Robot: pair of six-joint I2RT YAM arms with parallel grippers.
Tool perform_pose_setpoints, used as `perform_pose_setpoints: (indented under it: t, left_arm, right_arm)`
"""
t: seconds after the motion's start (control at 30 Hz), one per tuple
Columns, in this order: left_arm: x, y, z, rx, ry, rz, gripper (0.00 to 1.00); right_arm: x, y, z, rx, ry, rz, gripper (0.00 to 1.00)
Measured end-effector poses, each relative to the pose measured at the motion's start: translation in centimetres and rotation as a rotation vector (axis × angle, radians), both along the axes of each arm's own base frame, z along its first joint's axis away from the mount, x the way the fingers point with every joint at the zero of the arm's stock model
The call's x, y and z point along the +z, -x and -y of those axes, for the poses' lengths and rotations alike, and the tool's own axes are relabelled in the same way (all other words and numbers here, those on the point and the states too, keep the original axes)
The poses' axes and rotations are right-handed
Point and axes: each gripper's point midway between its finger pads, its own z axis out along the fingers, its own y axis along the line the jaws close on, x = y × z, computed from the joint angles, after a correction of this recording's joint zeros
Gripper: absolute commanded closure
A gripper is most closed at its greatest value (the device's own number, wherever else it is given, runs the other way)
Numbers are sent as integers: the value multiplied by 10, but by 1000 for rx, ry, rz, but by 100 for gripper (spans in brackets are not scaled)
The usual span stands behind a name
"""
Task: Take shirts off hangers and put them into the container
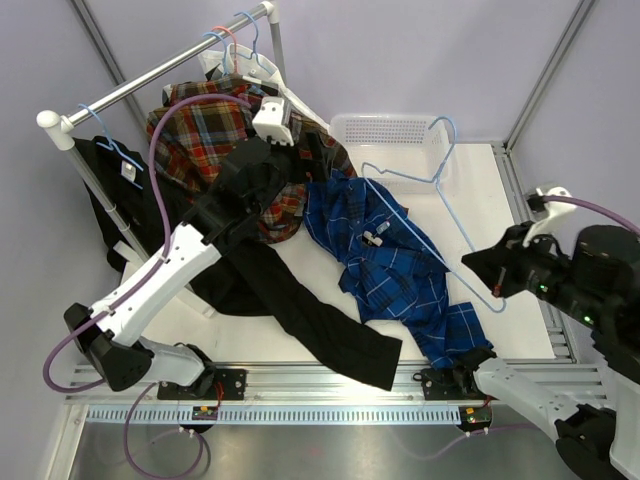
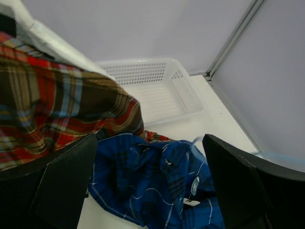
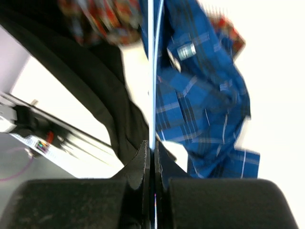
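The blue plaid shirt (image 1: 400, 265) lies crumpled on the table, with the large black shirt (image 1: 300, 300) spread to its left. A red-orange plaid shirt (image 1: 205, 130) hangs off the rail. My left gripper (image 2: 148, 138) is open just above the blue plaid shirt (image 2: 152, 186), with nothing between its fingers. The red plaid (image 2: 52, 114) is beside its left finger. My right gripper (image 1: 492, 278) is shut on the wire of a light blue hanger (image 1: 466, 241) that is lifted over the blue shirt, its hook near the container (image 1: 390, 135). The wire (image 3: 151, 71) runs straight out from the jaws.
The white-capped rail (image 1: 150, 70) crosses the back left with more hangers (image 1: 245, 30) on it. Another dark garment (image 1: 100, 185) hangs at its left end. The white basket (image 2: 157, 86) stands at the back against the wall. A metal frame post runs along the right table edge.
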Motion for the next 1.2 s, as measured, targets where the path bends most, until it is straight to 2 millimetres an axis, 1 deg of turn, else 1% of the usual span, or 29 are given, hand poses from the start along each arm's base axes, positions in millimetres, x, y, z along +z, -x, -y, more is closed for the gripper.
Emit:
perform_pose_setpoints:
  t: [0.1,0.17,0.23,0.33,0.43,0.5,0.6,0.73,0.8,0.93,1.1,1.2]
  left_arm:
    - [-14,4,-13,16,-16,-28,1]
    - [-23,9,-21,23,-31,-44,1]
    - [-33,15,-31,31,-48,-65,1]
    - [-51,27,-52,51,-79,-96,1]
    - [-63,46,-71,57,-102,-114,1]
    - [-64,61,-84,61,-104,-115,1]
    - [-57,83,-104,77,-95,-100,1]
    - [-50,101,-125,109,-85,-84,1]
    - [-51,106,-132,122,-90,-88,1]
    - [-55,112,-142,148,-100,-105,1]
    - [-65,116,-148,170,-118,-147,1]
    - [-71,117,-151,181,-129,-166,1]
  right_arm:
    - [34,9,1,27,-44,88,100]
    - [49,12,-1,52,-62,124,100]
    - [59,12,-8,87,-79,143,100]
    - [68,1,-27,153,-100,152,100]
    - [71,-25,-52,208,-109,135,100]
    - [72,-46,-70,241,-117,126,100]
    - [73,-78,-98,292,-134,123,100]
    - [69,-113,-131,357,-155,127,100]
    - [69,-125,-146,391,-165,139,100]
    - [71,-139,-181,478,-181,177,100]
    - [72,-161,-227,564,-195,221,100]
    - [64,-175,-249,597,-197,225,100]
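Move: The far stretch of the rack's rail lies about 38 cm ahead of the right hand, 42 cm to its left and some 13 cm higher; the red plaid shirt hangs about 25 cm ahead, 46 cm left, and the blue shirt lies about 18 cm ahead, 12 cm left and 36 cm below. From the left hand, the black shirt is roughly 27 cm left, 12 cm back and 12 cm lower, the red plaid shirt 17 cm left. Keeping its pinch on one end of the empty blue hanger, the right hand first lifts about 6 cm, then sweeps some 25 cm left and 18 cm forward towards the rail's far stretch, turning about 35 degrees counter-clockwise. The left hand, fingers still wide open, clears out left, back and somewhat down, about 20 cm in all, towards the black shirt. ##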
